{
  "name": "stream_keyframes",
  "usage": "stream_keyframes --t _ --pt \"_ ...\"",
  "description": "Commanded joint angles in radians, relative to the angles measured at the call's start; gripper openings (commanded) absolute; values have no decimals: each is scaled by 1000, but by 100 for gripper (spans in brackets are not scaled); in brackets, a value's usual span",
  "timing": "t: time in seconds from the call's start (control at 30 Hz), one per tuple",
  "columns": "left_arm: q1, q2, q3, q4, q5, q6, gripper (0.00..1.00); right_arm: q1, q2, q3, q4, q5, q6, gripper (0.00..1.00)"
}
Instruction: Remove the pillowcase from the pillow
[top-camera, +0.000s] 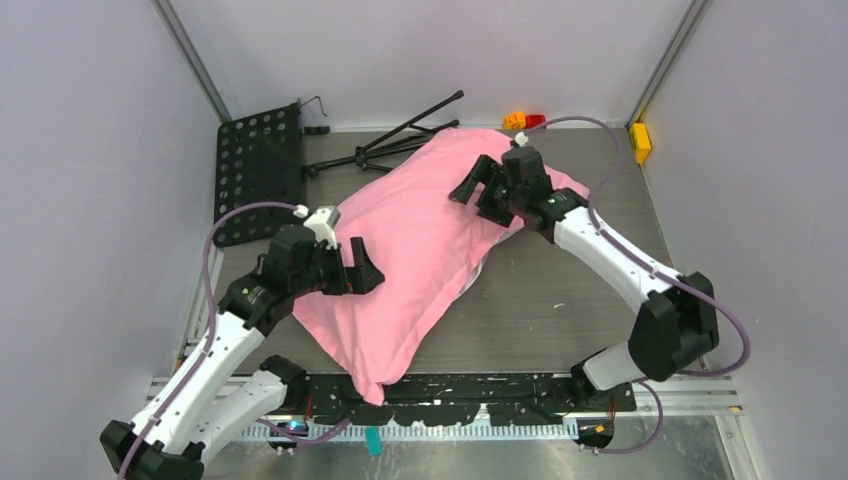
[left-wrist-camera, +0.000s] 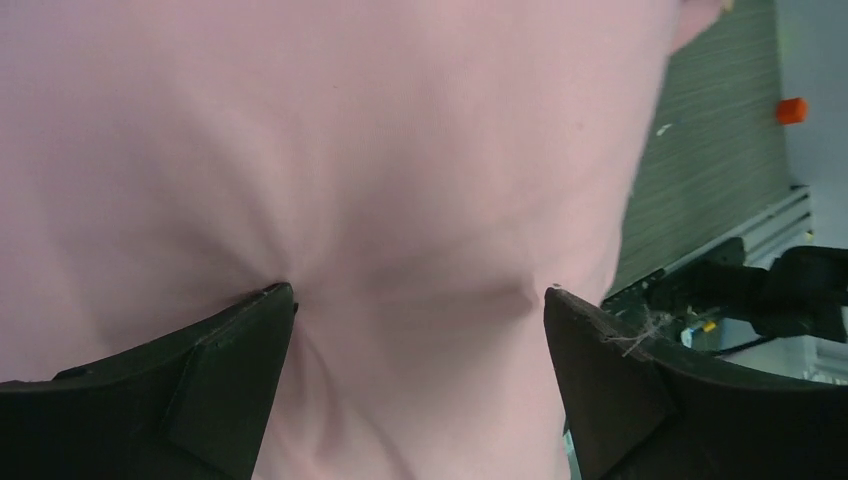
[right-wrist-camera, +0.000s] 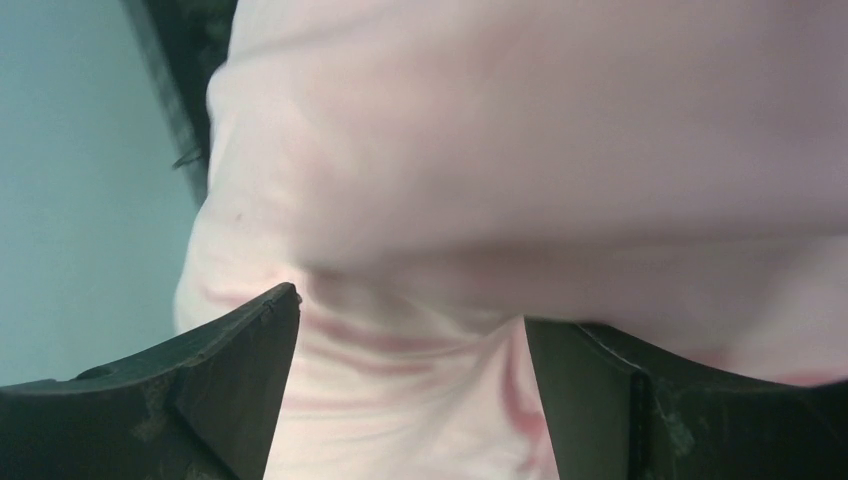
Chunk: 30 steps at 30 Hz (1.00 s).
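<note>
The pink pillowcase (top-camera: 420, 250) lies diagonally across the table, stuffed with the pillow. Only a small white edge of the pillow (top-camera: 481, 270) peeks out on the right side. My left gripper (top-camera: 367, 265) is open at the pillowcase's left edge. In the left wrist view the gripper (left-wrist-camera: 420, 295) has both tips pressed into the pink fabric (left-wrist-camera: 400, 150), denting it. My right gripper (top-camera: 480, 198) is open over the far end. In its wrist view the gripper (right-wrist-camera: 410, 305) straddles wrinkled pink fabric (right-wrist-camera: 400, 370), with a plump fold bulging above the tips.
A black perforated plate (top-camera: 258, 170) and a folded black tripod (top-camera: 400, 135) lie at the back left. Small orange and red blocks (top-camera: 522, 121) and a yellow block (top-camera: 640, 142) sit along the back edge. A black rail (top-camera: 480, 392) runs along the near edge.
</note>
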Motion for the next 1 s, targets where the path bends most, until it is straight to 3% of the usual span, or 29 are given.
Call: stream_keyframes --t 0.0,0.13,0.33,0.53,0.7,0.77,0.83,0.93,0.97 --pt "-1 32 -26 -49 -197 -27 100 -31 -164 33 -116 384 -209 89" --pt "-1 24 -51 -25 -279 -63 100 -124 -247 1 -191 492 -264 90" --pt "-1 -60 -67 -71 -443 -103 100 -255 -199 -11 -168 360 -277 91" --pt "1 -43 -106 -59 -391 -141 100 -254 -16 51 -196 36 -343 88" --pt "0 -33 -163 19 -327 -197 95 -254 -98 -73 -140 -9 -368 84" --pt "0 -40 -190 66 -306 -212 84 -254 -126 -94 -151 -9 -390 73" --pt "2 -49 -212 116 -289 -224 65 -254 -145 -106 -164 -16 -407 53" --pt "2 -43 -230 192 -264 -230 36 -255 -175 -109 -179 -26 -414 9" --pt "2 -37 -230 218 -252 -225 27 -256 -192 -111 -179 -19 -412 2"
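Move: From the left gripper, the patch of pillowcase to take lies about 3 cm ahead, 4 cm left and 7 cm down; the near corner hangs some 27 cm straight back and 16 cm lower. For the right gripper, the pillowcase's right corner is roughly 18 cm right, 1 cm ahead and 7 cm below. The black tripod lies about 10 cm ahead and 19 cm left of this gripper, the orange-red block 19 cm ahead and 12 cm right, both some 18 cm lower. Swing the open right gripper right about 18 cm along the pillow towards its right corner, rising first, then plunge some 11 cm with a few centimetres back left, roll its left side down about 20 degrees, and pinch the pillowcase, lifting slightly. Bring the left gripper left and down about 5 cm onto the pillow top, turning 20 degrees counter-clockwise, and close its fingers on a fold. ##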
